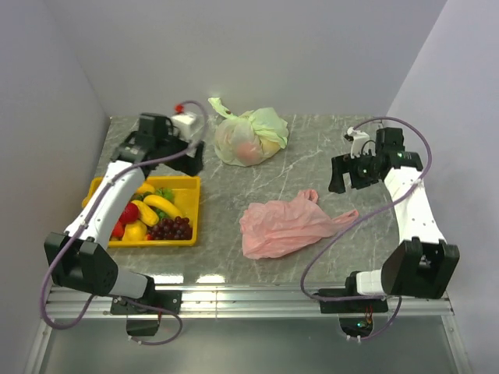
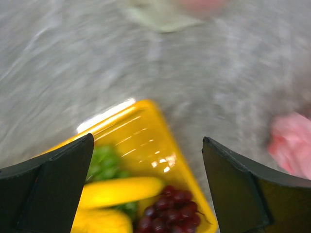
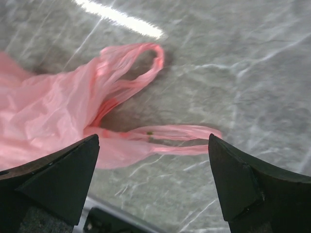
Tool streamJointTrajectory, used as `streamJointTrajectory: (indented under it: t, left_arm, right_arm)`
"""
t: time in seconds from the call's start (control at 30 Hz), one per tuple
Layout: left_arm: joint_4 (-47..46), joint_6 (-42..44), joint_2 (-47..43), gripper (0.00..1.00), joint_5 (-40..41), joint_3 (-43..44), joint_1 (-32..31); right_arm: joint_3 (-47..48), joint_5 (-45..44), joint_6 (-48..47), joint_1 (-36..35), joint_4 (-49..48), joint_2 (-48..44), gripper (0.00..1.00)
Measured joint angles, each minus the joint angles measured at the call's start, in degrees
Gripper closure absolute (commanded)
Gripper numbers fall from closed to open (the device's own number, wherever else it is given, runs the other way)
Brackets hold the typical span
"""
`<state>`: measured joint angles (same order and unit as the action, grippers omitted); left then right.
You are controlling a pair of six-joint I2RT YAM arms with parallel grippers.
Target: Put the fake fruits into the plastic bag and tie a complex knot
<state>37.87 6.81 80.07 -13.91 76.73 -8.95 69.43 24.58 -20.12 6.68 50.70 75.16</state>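
The fake fruits lie in a yellow tray point(image 1: 191, 187) at the left: bananas point(image 1: 160, 204), a strawberry point(image 1: 129, 212), purple grapes point(image 1: 171, 228) and green grapes point(image 1: 164, 192). The pink plastic bag point(image 1: 281, 226) lies flat and crumpled mid-table. My left gripper point(image 1: 191, 158) is open and empty, hovering above the tray's far right corner; its wrist view shows a banana point(image 2: 121, 191) and purple grapes point(image 2: 170, 208) between the fingers. My right gripper point(image 1: 345, 176) is open and empty, above the table right of the bag. Its wrist view shows the bag point(image 3: 48, 111) and its two handle loops point(image 3: 175, 138).
A knotted pale green-and-white bag point(image 1: 249, 136) with fruit inside sits at the back centre. Grey walls close in the table on the left, back and right. A metal rail point(image 1: 249, 292) runs along the near edge.
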Motion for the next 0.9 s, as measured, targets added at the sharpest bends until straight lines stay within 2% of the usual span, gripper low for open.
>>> streamJointTrajectory:
  t: [0.1,0.17,0.33,0.47,0.5,0.53,0.6,0.63,0.7,0.73,0.77,0.9]
  left_arm:
    - [0.0,2.2,0.5,0.01,-3.5,0.5,-8.2]
    - [0.2,2.5,1.7,0.00,-6.5,2.1,-10.4]
    - [-1.1,-0.8,6.1,0.01,-9.8,6.5,-10.1]
    - [-1.4,-3.5,6.7,0.01,-9.9,6.6,-9.7]
    - [-1.5,-3.9,6.7,0.01,-9.8,6.6,-9.7]
    - [-1.6,-4.8,6.7,0.01,-9.5,6.6,-9.7]
    - [-1.6,-6.2,6.7,0.01,-8.7,6.6,-9.7]
    - [-1.6,-6.7,6.7,0.01,-8.4,6.6,-9.7]
    - [-1.9,-8.7,6.6,0.01,-7.6,6.6,-9.7]
    - [-2.3,-9.8,6.6,0.01,-7.7,6.6,-9.4]
    - [-2.8,-11.2,6.5,0.01,-7.8,6.6,-9.2]
    - [-7.6,-18.5,4.3,0.01,-10.3,5.5,-7.0]
  right_arm:
    - [3.3,5.4,-2.9,0.8,5.8,4.6,0.00]
    - [4.0,8.6,-3.5,0.9,8.4,7.4,0.00]
    - [4.0,17.4,-3.3,-0.3,13.7,14.7,0.00]
    - [1.8,23.6,-2.8,-5.5,15.3,18.6,0.02]
    - [1.1,24.6,-2.6,-6.7,15.5,19.2,0.08]
    - [0.2,25.7,-2.3,-8.4,15.6,20.1,0.21]
    - [-0.4,26.7,-1.9,-10.2,15.9,21.7,0.37]
    - [-0.2,27.0,-1.7,-10.5,16.0,22.5,0.54]
    - [1.3,26.3,-1.2,-10.0,16.3,23.5,0.69]
    - [2.6,25.9,-1.0,-9.7,16.5,23.6,0.89]
    - [4.8,25.2,-1.1,-9.4,16.6,23.5,0.99]
    - [17.8,20.8,-1.6,-9.9,15.4,20.3,1.00]
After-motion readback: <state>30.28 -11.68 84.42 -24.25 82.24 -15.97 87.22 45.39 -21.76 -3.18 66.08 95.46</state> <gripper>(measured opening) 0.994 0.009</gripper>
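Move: The pink bag's middle lies about 21 cm to the right gripper's left, 11 cm back and 8 cm below; the filled green bag stands 37 cm to its left and 17 cm farther out. From the left gripper the pink bag is some 41 cm right, 18 cm back and 13 cm below, the green bag 28 cm right and 11 cm ahead, and the fruit tray about 12 cm left and 12 cm back. Sweep the open right gripper left about 12 cm, back and down onto the pink bag's near-hand part, tipping the fingers down and inward some 45 degrees; shut them to pinch the plastic, then pull forward and up, easing the tilt. Meanwhile swing the open left gripper quickly right about 10 cm towards the bags, hold it there, and finally raise it a little while rolling its right side up. ##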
